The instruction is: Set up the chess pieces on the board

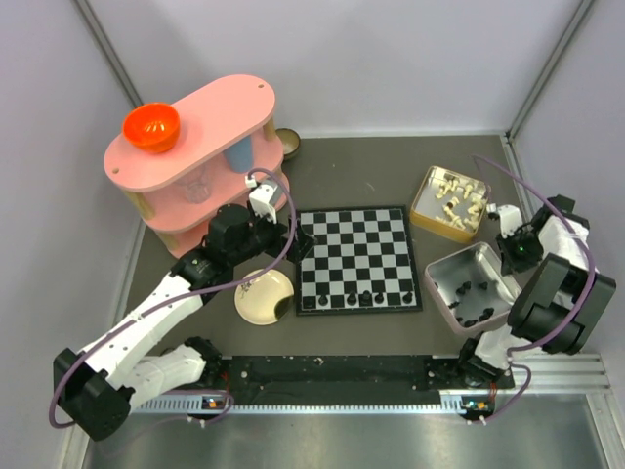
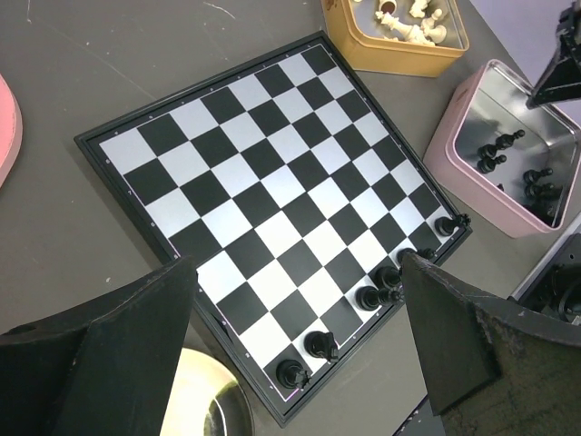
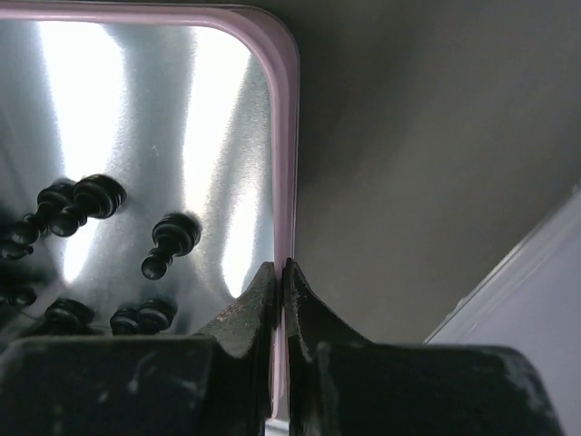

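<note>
The board lies at the table's middle, with several black chess pieces standing along its near edge. More black chess pieces lie in the pink tin to the board's right. My right gripper is shut on that tin's right wall, one finger inside and one outside. My left gripper hovers open above the board's left edge, holding nothing.
A yellow tin of cream-white chessmen stands behind the pink tin. A round cream plate lies left of the board. A pink shelf carrying an orange bowl rises at the back left.
</note>
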Controlling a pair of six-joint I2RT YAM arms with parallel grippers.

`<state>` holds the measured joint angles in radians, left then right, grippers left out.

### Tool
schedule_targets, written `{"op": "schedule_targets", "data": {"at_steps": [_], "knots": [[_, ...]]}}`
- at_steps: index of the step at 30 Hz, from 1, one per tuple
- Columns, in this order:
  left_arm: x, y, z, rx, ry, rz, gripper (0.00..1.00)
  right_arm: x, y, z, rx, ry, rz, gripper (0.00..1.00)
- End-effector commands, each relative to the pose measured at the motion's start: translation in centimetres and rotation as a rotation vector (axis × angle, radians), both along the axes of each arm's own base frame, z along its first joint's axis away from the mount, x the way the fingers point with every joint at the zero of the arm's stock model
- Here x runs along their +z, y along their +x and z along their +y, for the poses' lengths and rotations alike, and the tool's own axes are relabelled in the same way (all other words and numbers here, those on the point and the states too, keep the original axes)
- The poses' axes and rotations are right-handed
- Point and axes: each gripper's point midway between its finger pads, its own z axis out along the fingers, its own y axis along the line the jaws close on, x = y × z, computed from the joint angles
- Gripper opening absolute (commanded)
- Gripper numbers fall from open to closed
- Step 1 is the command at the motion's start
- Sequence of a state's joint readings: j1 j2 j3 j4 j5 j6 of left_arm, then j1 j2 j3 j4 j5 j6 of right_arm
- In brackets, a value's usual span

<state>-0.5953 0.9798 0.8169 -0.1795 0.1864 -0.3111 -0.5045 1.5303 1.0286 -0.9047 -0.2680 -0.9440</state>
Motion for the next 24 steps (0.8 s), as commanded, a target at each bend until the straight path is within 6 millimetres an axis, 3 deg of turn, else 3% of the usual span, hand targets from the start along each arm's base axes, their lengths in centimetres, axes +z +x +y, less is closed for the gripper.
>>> {"op": "schedule_targets", "data": {"at_steps": [1,7,14,19,21,22,24], "knots": [[1.5,0.8,-0.6,-0.003,-0.041,-0.047,0.99,1.7,-0.9,-1.1,-0.223,-0.026,-0.066,0.00],[1.6,0.9,-0.9,-0.023,-0.036,-0.052,0.99,1.6,-2.5,-2.9,-0.520,-0.016,-0.042,0.00],[1.5,1.0,-0.9,-0.027,-0.026,-0.056,0.99,0.7,-3.5,-3.6,-0.818,0.000,0.019,0.00],[1.4,1.0,-0.9,-0.028,-0.021,-0.057,0.99,0.2,-3.5,-3.6,-0.904,0.022,0.026,0.00],[1.3,1.0,-0.9,-0.028,-0.015,-0.056,0.99,0.4,-3.3,-3.4,-0.888,0.041,0.028,0.18],[1.3,1.1,-0.8,-0.026,-0.011,-0.056,0.99,0.6,-3.3,-3.3,-0.867,0.040,0.024,0.32],[1.5,1.2,-0.8,-0.026,-0.004,-0.063,0.99,1.0,-3.0,-3.4,-0.842,0.042,0.002,0.43]]}}
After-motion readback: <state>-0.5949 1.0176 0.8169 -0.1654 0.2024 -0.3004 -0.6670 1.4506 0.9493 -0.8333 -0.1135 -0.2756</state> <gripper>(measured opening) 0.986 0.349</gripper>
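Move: The pink bin's outer side wall is already pinched in the right hand's fingers; the bin's middle lies about 6 cm left, 4 cm back and 3 cm below this hand, with the black pieces roughly 7 cm left and 6 cm back. The cream pieces' tray sits some 15 cm ahead and 11 cm left, the board about 31 cm left and 2 cm ahead. From the left hand, the bin is about 35 cm right, 5 cm back and 20 cm lower. The pink bin, held by its wall, is swung clockwise as the right hand draws that wall back and to the right about 5 cm, turning the wrist nearly 50 degrees with the fingers pointing down. Near the end the turn dies out and the fingers open about a third, parting from the wall but still straddling the rim. ##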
